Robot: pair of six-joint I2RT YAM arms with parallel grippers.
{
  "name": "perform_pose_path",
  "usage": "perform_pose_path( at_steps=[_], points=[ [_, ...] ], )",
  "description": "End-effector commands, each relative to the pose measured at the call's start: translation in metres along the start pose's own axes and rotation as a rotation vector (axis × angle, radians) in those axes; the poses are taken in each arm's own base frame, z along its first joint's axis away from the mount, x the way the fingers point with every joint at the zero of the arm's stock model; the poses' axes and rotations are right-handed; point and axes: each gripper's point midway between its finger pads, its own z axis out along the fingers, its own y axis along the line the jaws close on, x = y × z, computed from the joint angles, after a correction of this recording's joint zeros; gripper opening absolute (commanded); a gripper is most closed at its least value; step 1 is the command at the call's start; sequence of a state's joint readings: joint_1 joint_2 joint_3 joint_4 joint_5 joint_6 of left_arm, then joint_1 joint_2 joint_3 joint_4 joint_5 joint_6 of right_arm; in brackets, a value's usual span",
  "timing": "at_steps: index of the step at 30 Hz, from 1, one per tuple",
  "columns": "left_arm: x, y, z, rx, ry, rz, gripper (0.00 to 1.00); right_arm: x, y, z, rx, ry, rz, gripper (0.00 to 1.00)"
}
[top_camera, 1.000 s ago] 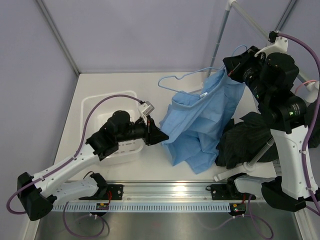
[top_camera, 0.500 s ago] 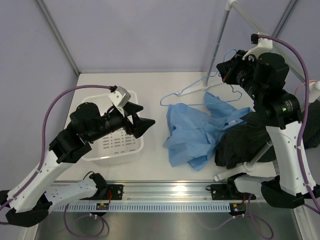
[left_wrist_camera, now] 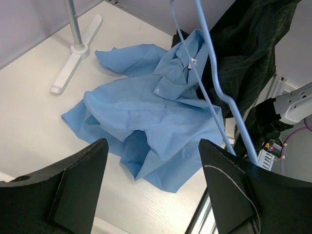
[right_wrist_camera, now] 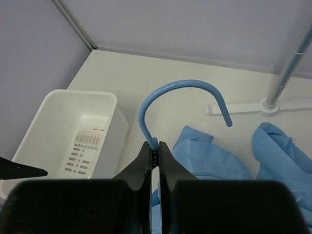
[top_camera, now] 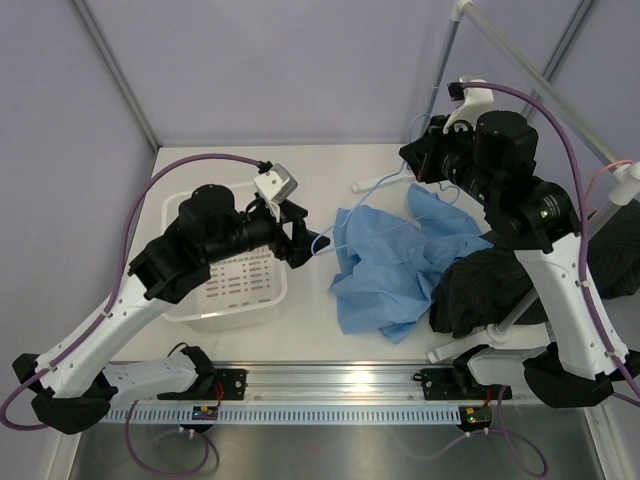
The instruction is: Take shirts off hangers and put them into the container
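Observation:
The light blue shirt (top_camera: 388,268) (left_wrist_camera: 146,109) lies crumpled on the table, off its hanger. My right gripper (top_camera: 422,162) (right_wrist_camera: 155,148) is above the shirt, shut on the neck of the light blue hanger (top_camera: 378,181) (right_wrist_camera: 179,87), whose wire (left_wrist_camera: 214,83) slopes down over the cloth. The black pinstriped shirt (top_camera: 500,285) (left_wrist_camera: 246,44) hangs draped at the right. My left gripper (top_camera: 303,238) (left_wrist_camera: 153,190) is open and empty between the shirt and the container (top_camera: 180,212) (right_wrist_camera: 114,131), a white slotted basket with nothing in it.
A grey rack pole (top_camera: 440,75) stands at the back right, and its white foot (left_wrist_camera: 73,63) (right_wrist_camera: 273,105) rests on the table behind the blue shirt. Another pole (top_camera: 520,45) slants overhead. Walls close in the left and back sides.
My left gripper opened and let go of the blue shirt, which dropped onto the table. The left arm pulled back toward the basket. My right gripper carried the bare hanger down and to the left.

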State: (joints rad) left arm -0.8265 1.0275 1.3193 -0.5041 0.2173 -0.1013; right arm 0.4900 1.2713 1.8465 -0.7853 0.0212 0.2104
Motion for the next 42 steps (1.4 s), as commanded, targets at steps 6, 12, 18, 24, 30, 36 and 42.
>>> perform_pose_path(
  at_steps=[6,12,18,24,30,36,42],
  points=[
    [-0.034,-0.025,-0.017,0.108,-0.103,0.031,0.78,-0.012,-0.004,0.003,0.054,-0.055,-0.056,0.00],
    [0.000,-0.007,-0.025,0.005,-0.015,0.004,0.77,-0.032,-0.011,-0.014,0.100,-0.116,-0.064,0.00],
    [-0.004,-0.019,-0.038,0.058,-0.028,0.014,0.77,-0.028,-0.008,0.000,0.088,-0.098,-0.058,0.00],
    [-0.017,-0.032,-0.041,0.130,-0.062,0.031,0.78,-0.021,-0.002,0.013,0.057,-0.070,-0.050,0.00],
    [-0.032,-0.040,-0.020,0.194,-0.080,0.031,0.78,-0.018,0.000,0.015,0.045,-0.059,-0.045,0.00],
    [-0.040,-0.037,0.004,0.201,-0.072,0.029,0.74,-0.017,0.004,0.009,0.022,-0.056,-0.053,0.00],
    [-0.041,-0.034,0.021,0.199,-0.045,0.010,0.27,-0.016,0.000,0.008,0.036,-0.052,-0.069,0.00]
  ],
)
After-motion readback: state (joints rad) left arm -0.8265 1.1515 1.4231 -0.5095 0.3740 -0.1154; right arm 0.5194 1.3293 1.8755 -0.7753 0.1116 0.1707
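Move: The left end of the blue hanger hangs beside my open left fingers, about 3 cm back of them and 1 cm higher, neither left nor right. The shirt lies on the table some 10 cm farther out and 21 cm to the right of this hand, and the container about as far out but 21 cm to the left, both over 30 cm below. From my right hand, which holds the hanger's neck, that end lies roughly 17 cm left, 14 cm back and 7 cm down. With my left fingers open I ease back about 3.5 cm, veering a little left and then right again to come round the hanger's end. Then I sweep roughly 5 cm right and some 3 cm forward, turning the hand about 10 degrees clockwise, and begin closing on the hanger as I arrive. My right hand keeps its pinch on the neck, sways slightly and edges forward a couple of centimetres. ##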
